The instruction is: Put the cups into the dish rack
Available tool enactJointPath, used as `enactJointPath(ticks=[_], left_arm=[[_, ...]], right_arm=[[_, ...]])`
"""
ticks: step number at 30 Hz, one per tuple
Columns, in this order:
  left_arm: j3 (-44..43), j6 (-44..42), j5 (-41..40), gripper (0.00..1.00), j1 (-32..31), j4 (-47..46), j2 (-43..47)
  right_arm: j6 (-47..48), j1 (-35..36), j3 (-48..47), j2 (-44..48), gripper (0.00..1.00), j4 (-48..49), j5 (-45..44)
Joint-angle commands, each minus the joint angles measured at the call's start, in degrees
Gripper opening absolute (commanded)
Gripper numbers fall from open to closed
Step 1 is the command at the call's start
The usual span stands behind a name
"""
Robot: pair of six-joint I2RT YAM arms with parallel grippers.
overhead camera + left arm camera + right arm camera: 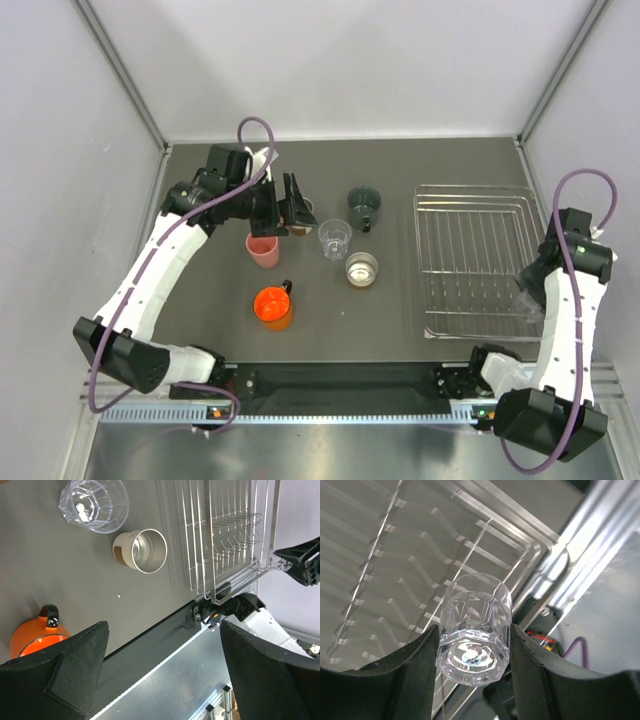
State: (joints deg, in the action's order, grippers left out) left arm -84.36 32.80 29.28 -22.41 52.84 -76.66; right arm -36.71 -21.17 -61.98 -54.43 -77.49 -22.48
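My right gripper (475,647) is shut on a clear plastic cup (475,628), holding it by the sides near its base, above the near right corner of the silver wire dish rack (478,260). From above, the gripper (528,292) hangs over the rack's right edge. The left gripper (297,207) is open over the back left of the table, with nothing between its fingers (75,665). On the table stand a pink cup (263,250), an orange cup (272,307), another clear cup (335,238), a steel cup (362,268) and a dark green cup (363,207).
The rack (395,570) holds no cups that I can see. A small brownish thing (301,227) lies partly hidden under the left gripper. The table's near edge has a black rail (165,625). Grey walls close in the left, right and back.
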Motion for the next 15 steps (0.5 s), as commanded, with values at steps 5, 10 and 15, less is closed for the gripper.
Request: enactJointPath(ticks=[5,10,15], left_arm=[[3.8,-2.9,0.1,0.97,0.4,-1.4,2.0],[7.8,-1.0,-1.4,0.97,0.4,-4.0,4.9],[6.3,-0.7,-9.1,0.96,0.5,-1.0,6.2]], right_arm=[[13.0,2.3,-5.0,1.2,0.0,-7.8,18.5],[5.7,18.4,0.1,0.6,0.0,-8.4,22.2],[-3.8,33.5,1.2,0.6,0.0,-8.4,19.1]])
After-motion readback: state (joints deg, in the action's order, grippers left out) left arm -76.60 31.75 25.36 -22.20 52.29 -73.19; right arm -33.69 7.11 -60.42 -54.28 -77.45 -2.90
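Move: The right hand, holding a clear glass over the rack's near right corner, has the dish rack's middle about 11 cm to its left, 8 ahead and 9 below; the near steel cup stands some 36 cm left and 9 ahead. For the left hand, open and empty, the pink cup lies about 10 cm left, 3 ahead and 17 below, the orange mug 8 left and 10 back, the other clear glass 7 right and 6 ahead. Sweep the right gripper about 13 cm left above the near part of the dish rack, keeping its pinch on the clear glass and swinging the wrist some 35 degrees counter-clockwise as you go. Meanwhile sink the wide-open left gripper about 4 cm, easing slightly left towards the pink cup without touching anything. ##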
